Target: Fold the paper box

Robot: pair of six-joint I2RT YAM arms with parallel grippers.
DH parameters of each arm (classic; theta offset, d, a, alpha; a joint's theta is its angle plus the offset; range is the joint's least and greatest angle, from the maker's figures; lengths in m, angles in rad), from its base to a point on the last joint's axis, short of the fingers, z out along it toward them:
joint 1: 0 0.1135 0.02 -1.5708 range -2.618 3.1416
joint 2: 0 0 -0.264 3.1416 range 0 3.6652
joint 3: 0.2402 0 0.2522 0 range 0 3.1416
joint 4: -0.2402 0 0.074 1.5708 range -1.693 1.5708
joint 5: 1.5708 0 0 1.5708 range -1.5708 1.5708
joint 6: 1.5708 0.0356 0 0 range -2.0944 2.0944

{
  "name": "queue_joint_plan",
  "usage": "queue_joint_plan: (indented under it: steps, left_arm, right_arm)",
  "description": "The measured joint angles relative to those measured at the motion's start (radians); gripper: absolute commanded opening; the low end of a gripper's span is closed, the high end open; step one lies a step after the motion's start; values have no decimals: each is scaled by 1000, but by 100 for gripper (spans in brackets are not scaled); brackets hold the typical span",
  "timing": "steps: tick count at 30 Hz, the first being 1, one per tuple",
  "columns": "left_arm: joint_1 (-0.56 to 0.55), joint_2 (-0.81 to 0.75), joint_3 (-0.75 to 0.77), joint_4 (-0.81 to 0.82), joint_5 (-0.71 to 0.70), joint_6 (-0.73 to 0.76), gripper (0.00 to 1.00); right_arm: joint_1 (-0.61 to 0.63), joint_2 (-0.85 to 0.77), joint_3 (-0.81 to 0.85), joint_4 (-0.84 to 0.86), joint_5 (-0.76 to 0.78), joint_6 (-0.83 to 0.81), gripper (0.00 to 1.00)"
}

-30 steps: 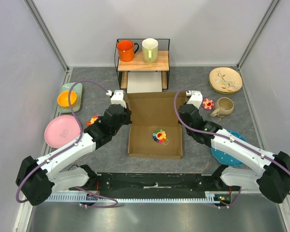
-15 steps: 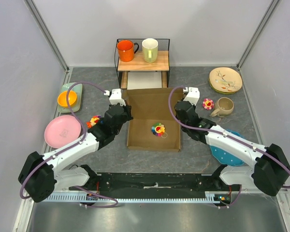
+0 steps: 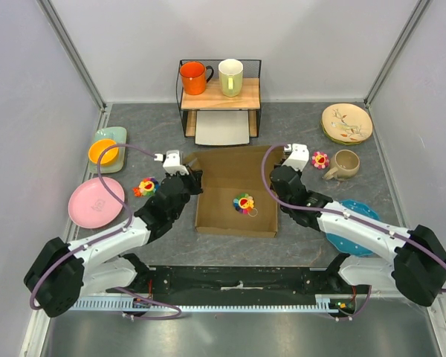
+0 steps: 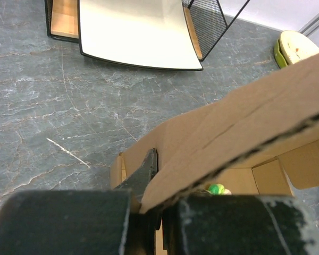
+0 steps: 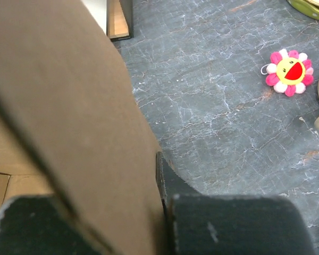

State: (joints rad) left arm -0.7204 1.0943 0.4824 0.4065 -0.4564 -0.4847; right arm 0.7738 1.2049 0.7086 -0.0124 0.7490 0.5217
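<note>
The paper box (image 3: 234, 216), plain brown cardboard, lies at the table's centre with its rear flap (image 3: 230, 165) raised. My left gripper (image 3: 188, 177) is shut on the flap's left edge. My right gripper (image 3: 277, 174) is shut on its right edge. In the left wrist view the cardboard flap (image 4: 244, 117) runs between the closed fingers (image 4: 144, 171) of the left gripper (image 4: 158, 178). The right wrist view is half filled by the flap (image 5: 69, 106), pinched between the two visible fingers (image 5: 170, 183) of the right gripper (image 5: 158, 178). A multicoloured flower toy (image 3: 244, 202) lies inside the box.
Behind the box stands a wire shelf with an orange mug (image 3: 193, 76), a cream mug (image 3: 230, 76) and a white tray (image 3: 223, 128) beneath. Left: orange bowl (image 3: 103, 152), pink plate (image 3: 95, 201), flower toy (image 3: 145, 186). Right: pink flower toy (image 3: 320, 159), beige mug (image 3: 346, 163), beige plate (image 3: 346, 123), blue plate (image 3: 353, 227).
Both grippers, still pinching the rear flap, moved only slightly. The flap now leans further forward over the box.
</note>
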Motion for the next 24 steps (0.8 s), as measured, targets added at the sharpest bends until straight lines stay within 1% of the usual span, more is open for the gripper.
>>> queue_joint_plan:
  steps: [8, 11, 12, 17, 20, 24]
  left_arm:
    - [-2, -88, -79, 24, 33, -16, 2]
    - [-2, -124, -104, 23, 48, -15, 2]
    - [-2, -134, -111, 23, 52, -15, 2]
    - [-4, -182, -145, 23, 70, -15, 2]
    - [-4, -198, -158, 23, 73, -15, 3]
    - [-4, -214, -166, 19, 70, -15, 4]
  right_arm:
    - [30, -40, -55, 38, 18, 32, 0]
    - [44, -67, -80, 46, 18, 40, 3]
    - [48, -75, -87, 47, 19, 43, 6]
    - [61, -105, -107, 39, 19, 68, 14]
    - [69, -123, -113, 18, 17, 91, 21]
    - [75, -147, -114, -35, 17, 123, 33]
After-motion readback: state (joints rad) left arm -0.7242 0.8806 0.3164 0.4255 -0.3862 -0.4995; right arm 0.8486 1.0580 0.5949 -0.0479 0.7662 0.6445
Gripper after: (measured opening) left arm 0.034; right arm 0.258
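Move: The left fingers hold the standing lid near its left edge, the right fingers near its right edge. The box's near wall, where the lid must go, lies about 13 cm back, 11 cm right and 14 cm below the left hand, and 14 cm back, 13 cm left and 13 cm below the right. Inside, the rainbow toy is 4 cm back and 14 cm right of the left hand. A pink flower stands 9 cm ahead and 15 cm right of the right hand. Still pinching the lid at its two sides, both hands draw it back over the box towards the robot, about 3.5 cm each at nearly constant height, the left drifting slightly left as well. The left fingers stay shut; the right ones, shut at first, open about a quarter late in the pull while the right wrist rolls some 5 degrees. ##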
